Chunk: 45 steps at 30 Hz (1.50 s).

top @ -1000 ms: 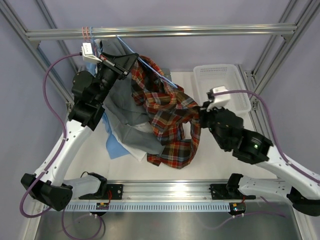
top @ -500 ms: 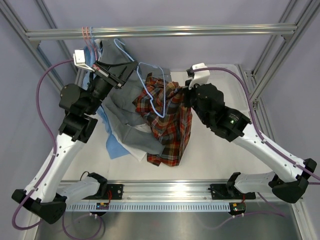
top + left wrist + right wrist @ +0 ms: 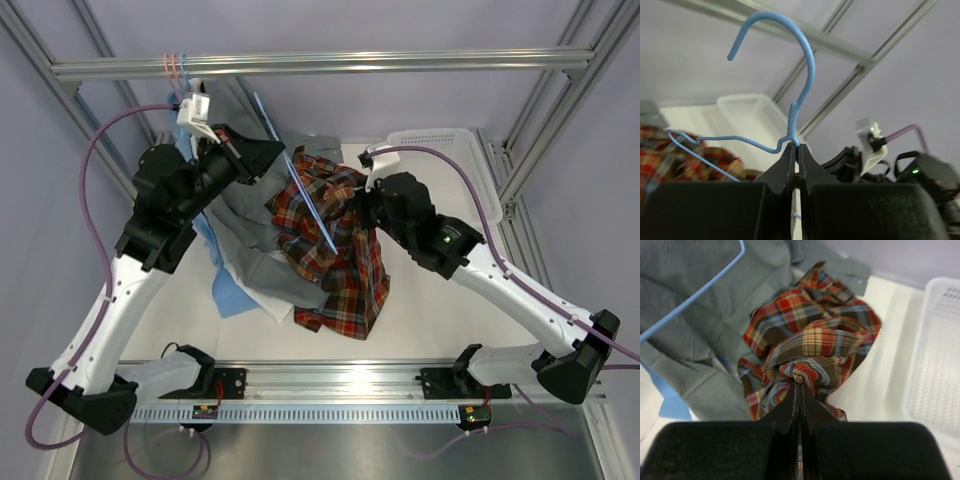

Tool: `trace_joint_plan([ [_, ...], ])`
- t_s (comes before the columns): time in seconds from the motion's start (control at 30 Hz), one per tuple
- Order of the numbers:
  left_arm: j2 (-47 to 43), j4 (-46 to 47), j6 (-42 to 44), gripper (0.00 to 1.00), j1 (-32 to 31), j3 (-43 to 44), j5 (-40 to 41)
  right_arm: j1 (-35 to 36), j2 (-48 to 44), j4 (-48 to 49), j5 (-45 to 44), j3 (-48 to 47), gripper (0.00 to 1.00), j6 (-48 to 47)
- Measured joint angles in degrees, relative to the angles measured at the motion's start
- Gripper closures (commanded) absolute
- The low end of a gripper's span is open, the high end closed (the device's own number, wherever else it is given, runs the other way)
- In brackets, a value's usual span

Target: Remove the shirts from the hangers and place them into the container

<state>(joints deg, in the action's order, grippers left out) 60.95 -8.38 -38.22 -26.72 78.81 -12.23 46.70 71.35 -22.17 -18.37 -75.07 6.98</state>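
Observation:
My left gripper (image 3: 262, 150) (image 3: 795, 146) is shut on the neck of a light blue wire hanger (image 3: 305, 195) (image 3: 807, 65), just below its hook, held high at the back left. The hanger slants down across the plaid shirt (image 3: 335, 270) (image 3: 815, 335). My right gripper (image 3: 358, 205) (image 3: 799, 385) is shut on a bunched fold of that plaid shirt, which droops to the table. I cannot tell whether the hanger is still inside the shirt. The white mesh container (image 3: 470, 135) (image 3: 940, 365) (image 3: 747, 107) stands at the back right, behind my right arm.
A grey shirt (image 3: 250, 250) (image 3: 700, 330) and a light blue shirt (image 3: 225, 285) hang and lie left of the plaid one. Pink hanger hooks (image 3: 172, 65) sit on the overhead rail (image 3: 350, 62). Frame posts stand at both sides.
My right gripper swung left from beside the container to the middle, gathering the plaid shirt into a bunch. My left gripper turned the blue hanger, which now shows edge-on.

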Motion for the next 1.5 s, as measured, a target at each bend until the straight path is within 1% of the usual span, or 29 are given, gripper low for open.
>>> trace_joint_plan([
  [0.13,5.79,-7.52,7.41,1.00,-0.04,5.20,-1.75,0.00,2.78,0.15,2.93,1.66,1.00,1.51],
  [0.3,8.96,-14.78,16.24,1.00,1.14,9.40,-4.83,0.00,4.39,0.02,3.04,3.80,1.00,2.29],
  [0.5,8.94,-15.52,23.50,1.00,7.54,10.08,-12.02,-0.02,5.07,0.11,2.86,4.04,1.00,2.73],
  [0.67,10.01,-13.64,26.10,1.00,13.90,10.47,-19.93,-0.04,6.03,1.53,2.86,6.45,1.00,3.32],
  [0.77,12.63,-11.17,26.56,1.00,16.81,12.31,-25.49,-0.17,7.30,1.49,2.89,6.73,1.00,3.30],
  [0.9,15.91,-7.65,26.67,1.00,18.99,13.57,-32.63,-0.24,8.11,1.36,2.89,6.73,1.00,3.19],
  [0.97,18.40,-6.54,26.01,1.00,20.09,15.93,-36.13,-0.26,8.07,1.42,2.93,6.73,1.00,3.08],
  [1.03,21.14,-3.30,24.26,1.00,21.46,18.01,-39.50,-0.26,8.02,1.40,2.97,6.73,1.00,3.04],
  [1.13,23.61,2.69,19.80,1.00,23.32,18.40,-43.34,-0.26,7.78,1.40,2.95,6.73,1.00,2.82],
  [1.23,25.40,6.56,16.50,1.00,24.50,19.15,-45.48,-0.26,7.43,1.40,2.89,6.73,1.00,2.56],
  [1.5,30.45,10.95,11.69,1.00,25.77,27.28,-47.74,-0.26,5.51,1.40,2.89,6.82,1.00,2.34],
])
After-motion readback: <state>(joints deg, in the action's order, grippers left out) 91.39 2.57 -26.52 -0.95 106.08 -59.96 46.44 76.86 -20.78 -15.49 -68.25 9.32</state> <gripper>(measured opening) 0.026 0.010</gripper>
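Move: My left hand holds the bare blue hanger just below its hook; the rail lies about 15 cm ahead and some 5 cm higher, with the other hangers on it roughly 20 cm to the left. The grey shirt drapes about 8 cm ahead and 8 cm left, far below. My right hand pinches the plaid shirt, whose heap is some 22 cm below, 2 cm ahead and 4 cm left; the container sits about 18 cm ahead and 24 cm right, low down. Still pinching the hanger, I dip my left hand nearly 5 cm while rolling its left side up about 25 degrees, then carry it forward some 11 cm and a little left towards the rail, climbing late as the fingers tip up and swing clockwise. My right hand keeps the plaid shirt and sinks about 10 cm towards its heap, then eases slightly up. ##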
